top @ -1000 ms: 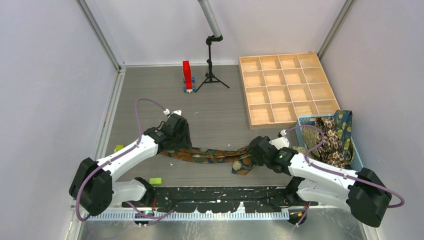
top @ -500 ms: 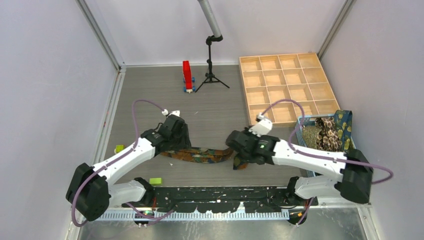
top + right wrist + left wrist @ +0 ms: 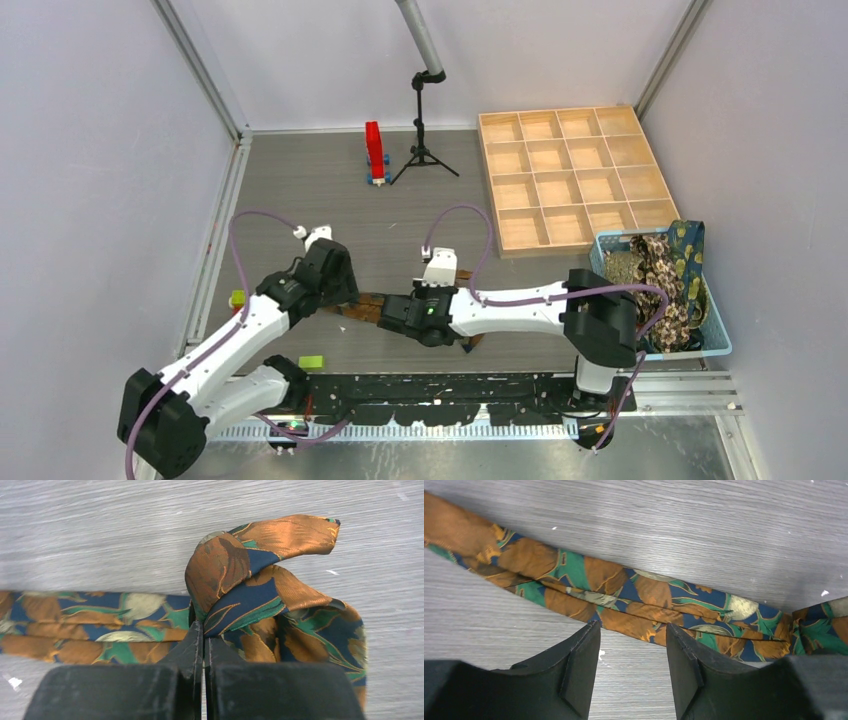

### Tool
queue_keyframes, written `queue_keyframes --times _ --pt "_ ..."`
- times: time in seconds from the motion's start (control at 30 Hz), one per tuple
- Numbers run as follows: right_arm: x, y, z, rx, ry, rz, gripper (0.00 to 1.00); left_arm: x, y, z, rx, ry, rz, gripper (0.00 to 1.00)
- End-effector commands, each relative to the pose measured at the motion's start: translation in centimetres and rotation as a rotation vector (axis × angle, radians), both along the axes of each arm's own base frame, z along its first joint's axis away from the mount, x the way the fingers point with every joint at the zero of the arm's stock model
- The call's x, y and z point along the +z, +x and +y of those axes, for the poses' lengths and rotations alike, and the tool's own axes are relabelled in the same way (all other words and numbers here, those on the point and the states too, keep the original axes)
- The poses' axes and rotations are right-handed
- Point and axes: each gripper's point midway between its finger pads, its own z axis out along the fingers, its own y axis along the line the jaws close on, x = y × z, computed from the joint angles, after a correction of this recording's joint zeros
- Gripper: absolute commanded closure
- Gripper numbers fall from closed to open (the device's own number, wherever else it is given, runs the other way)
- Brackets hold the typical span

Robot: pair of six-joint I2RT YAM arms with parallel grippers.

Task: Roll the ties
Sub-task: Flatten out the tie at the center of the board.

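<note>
One tie (image 3: pixel 365 306), orange, teal and navy, lies across the table in front of the arms. Its strip (image 3: pixel 634 595) runs slantwise just beyond my left gripper (image 3: pixel 633 635), which is open, its fingertips at the tie's near edge with bare table between them. My right gripper (image 3: pixel 202 630) is shut on the tie (image 3: pixel 240 580), pinching a fold that loops up and over to the right, with the flat strip running off to the left. From above, the right gripper (image 3: pixel 400 318) sits close to the left gripper (image 3: pixel 335 295). More ties (image 3: pixel 665 270) are heaped in the basket.
The light blue basket (image 3: pixel 716 330) stands at the right edge. A wooden compartment tray (image 3: pixel 575 175) lies at the back right. A red block stack (image 3: pixel 374 152) and a small black tripod (image 3: pixel 422 140) stand at the back. Two small green blocks (image 3: pixel 311 362) (image 3: pixel 238 297) lie near the left arm.
My right gripper has shut and swung left along the tie, carrying its wide end folded over the strip. My left arm has shifted slightly left, its gripper still open.
</note>
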Motion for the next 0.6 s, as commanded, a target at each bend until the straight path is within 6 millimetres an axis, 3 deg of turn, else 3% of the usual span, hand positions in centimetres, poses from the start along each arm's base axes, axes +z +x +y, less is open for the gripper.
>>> queue_keyframes --times 0.0,0.17,0.37,0.47,0.5,0.57 --pt "2.5 -0.4 5.9 0.164 0.150 -0.042 1.00 -0.5 -0.7 2.3 0.108 0.013 -0.005 0.47" --pt "1.8 -0.9 8.9 0.268 0.035 -0.009 1.00 -1.3 -0.9 3.5 0.171 -0.032 0.001 0.46" --pt "-3.7 -2.5 9.8 0.375 -0.052 0.112 1.00 -1.7 -0.9 4.3 0.214 -0.081 0.026 0.46" --pt "-5.2 -2.8 9.2 0.409 -0.129 0.145 1.00 -2.2 -0.8 4.1 0.215 -0.104 0.040 0.46" --pt "-5.5 -2.9 8.9 0.416 -0.144 0.153 0.98 -2.4 -0.8 4.1 0.216 -0.109 0.047 0.46" --pt "-5.9 -3.5 9.0 0.460 -0.153 0.185 0.81 -2.7 -0.8 3.9 0.217 -0.116 0.058 0.46"
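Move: The right hand already pinches the tie near its folded right end; the flat middle stretch it is being taken over lies about 9 cm to its left, level in reach and some 5 cm below. The loose tail hangs about 7 cm to its right and 8 cm back. From the open left hand, that middle stretch is about 8 cm right, 1 cm ahead and 5 cm lower; the green block sits 8 cm left of this hand and 13 cm nearer the base. Leftward, the right hand carries the pinched fold of the tie about 9 cm over the flat stretch, nearly level at first, then sinks some 5 cm down to it, easing slightly back and turning about 20 degrees counter-clockwise, its fingers still closed on the cloth. The left hand, half open, gives way about 5 cm to the left and lowers a couple of centimetres above the tie. ##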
